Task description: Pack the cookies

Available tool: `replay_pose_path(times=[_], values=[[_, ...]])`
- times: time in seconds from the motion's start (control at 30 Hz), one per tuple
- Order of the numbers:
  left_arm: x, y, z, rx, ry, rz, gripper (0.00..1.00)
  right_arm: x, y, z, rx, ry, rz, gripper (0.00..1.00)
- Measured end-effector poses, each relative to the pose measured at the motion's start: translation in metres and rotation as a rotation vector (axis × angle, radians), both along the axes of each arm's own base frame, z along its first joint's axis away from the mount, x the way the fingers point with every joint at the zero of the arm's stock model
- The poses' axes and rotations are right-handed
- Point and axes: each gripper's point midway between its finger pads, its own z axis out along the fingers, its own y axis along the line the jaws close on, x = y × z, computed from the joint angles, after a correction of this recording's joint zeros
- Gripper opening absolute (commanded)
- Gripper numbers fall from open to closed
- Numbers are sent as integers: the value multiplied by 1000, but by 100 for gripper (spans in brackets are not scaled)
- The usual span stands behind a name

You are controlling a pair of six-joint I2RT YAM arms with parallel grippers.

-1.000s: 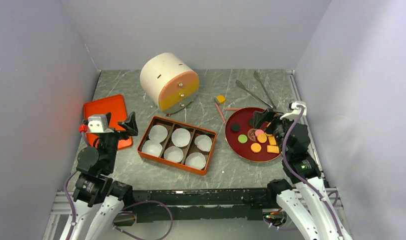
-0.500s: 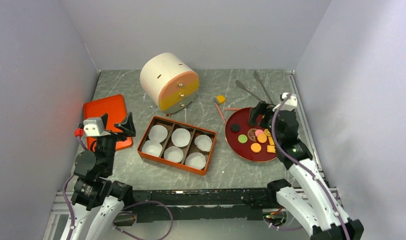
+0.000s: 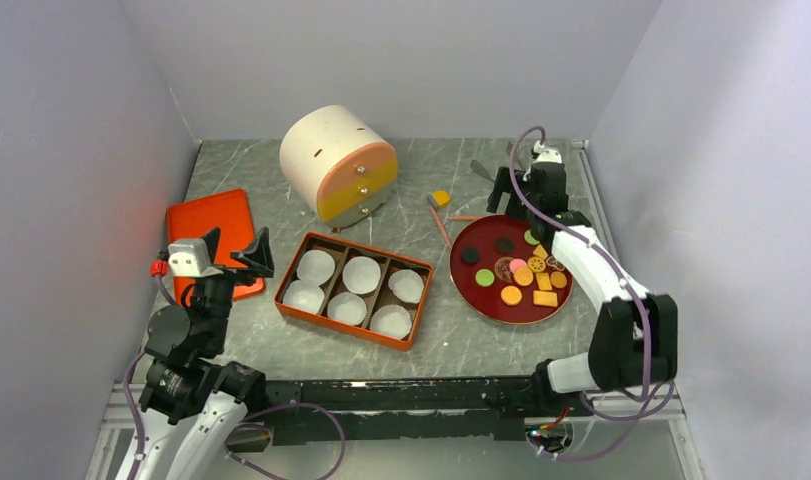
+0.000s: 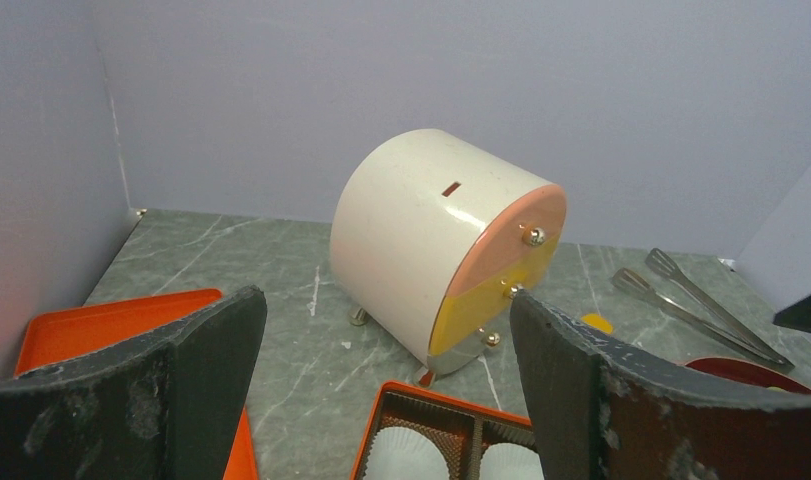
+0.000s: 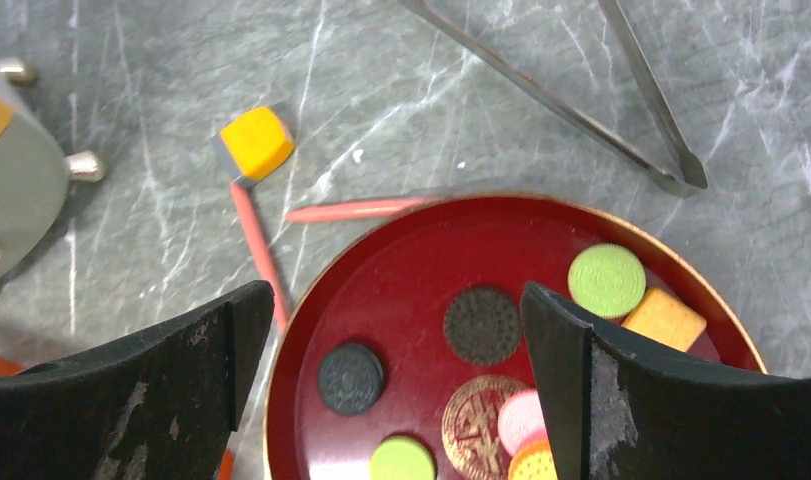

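Observation:
The cookies [image 3: 521,272] lie on a round red plate [image 3: 481,300] at the right: black, green, pink, brown and orange rounds plus orange-yellow squares. In the right wrist view a black cookie [image 5: 350,378], a dark brown one [image 5: 481,325] and a green one [image 5: 606,280] show on the plate [image 5: 401,260]. My right gripper [image 3: 514,200] [image 5: 396,310] hangs open above the plate's far edge, holding nothing. My left gripper [image 3: 236,247] [image 4: 381,330] stands open and empty to the left of the orange box [image 3: 414,322] [image 4: 381,425], whose compartments hold white paper cups [image 3: 362,273].
A cream drum-shaped drawer cabinet [image 3: 336,165] [image 4: 441,250] stands at the back centre. An orange lid [image 3: 213,225] [image 4: 101,320] lies at the left. Metal tongs [image 3: 486,175] [image 5: 581,115] lie behind the plate. A small yellow block [image 3: 440,198] [image 5: 256,140] and pink sticks [image 3: 439,225] lie between cabinet and plate.
My right arm has swung from over the plate's near right side to its far edge, uncovering the cookies there. The left gripper has shifted only slightly. Both stay open.

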Motion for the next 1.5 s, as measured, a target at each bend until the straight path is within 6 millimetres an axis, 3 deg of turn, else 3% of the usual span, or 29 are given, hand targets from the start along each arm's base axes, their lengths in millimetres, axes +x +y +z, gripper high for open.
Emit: replay_pose_path(times=[0.33, 0.53, 0.73, 0.93, 1.13, 1.5], values=[[-2, -7, 1, 21, -6, -31, 97, 73, -33, -35, -34, 41, 38, 99], [-1, -10, 1, 30, -7, -49, 97, 119, -57, -58, -61, 61, 114, 90], [0, -17, 0, 51, -7, -81, 97, 155, -63, -87, -66, 87, 204, 79], [5, -23, -2, 75, 3, -98, 97, 166, -52, -118, -53, 143, 319, 67], [6, -26, -3, 84, 8, -114, 97, 163, -43, -141, -57, 194, 404, 57], [14, -33, -13, 121, 43, -135, 97, 164, -29, -148, -206, 217, 480, 41]])
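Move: The tongs lie open on the table beyond the red tray. The middle of their left arm is about 16 cm ahead of the right hand, 4 cm right and 16 cm below. On that same level, their hinge is some 9 cm ahead and 13 cm right, the yellow block 14 cm ahead and 17 cm left, the red tray's middle about 7 cm back and 1 cm left. From the left hand, that tong arm is roughly 34 cm ahead, 65 cm right and 33 cm down. Reach the right gripper forward and down, about 16 cm out and 15 cm lower, from above the tray's far edge to the tongs' left arm. Swing right on the way, then sink steeply and ease back left, tipping the fingers lower and turning counter-clockwise some 25 degrees. Narrow the wide-open fingers to about half, straddling the arm. Let the left gripper, still open, drift a few centimetres right. ##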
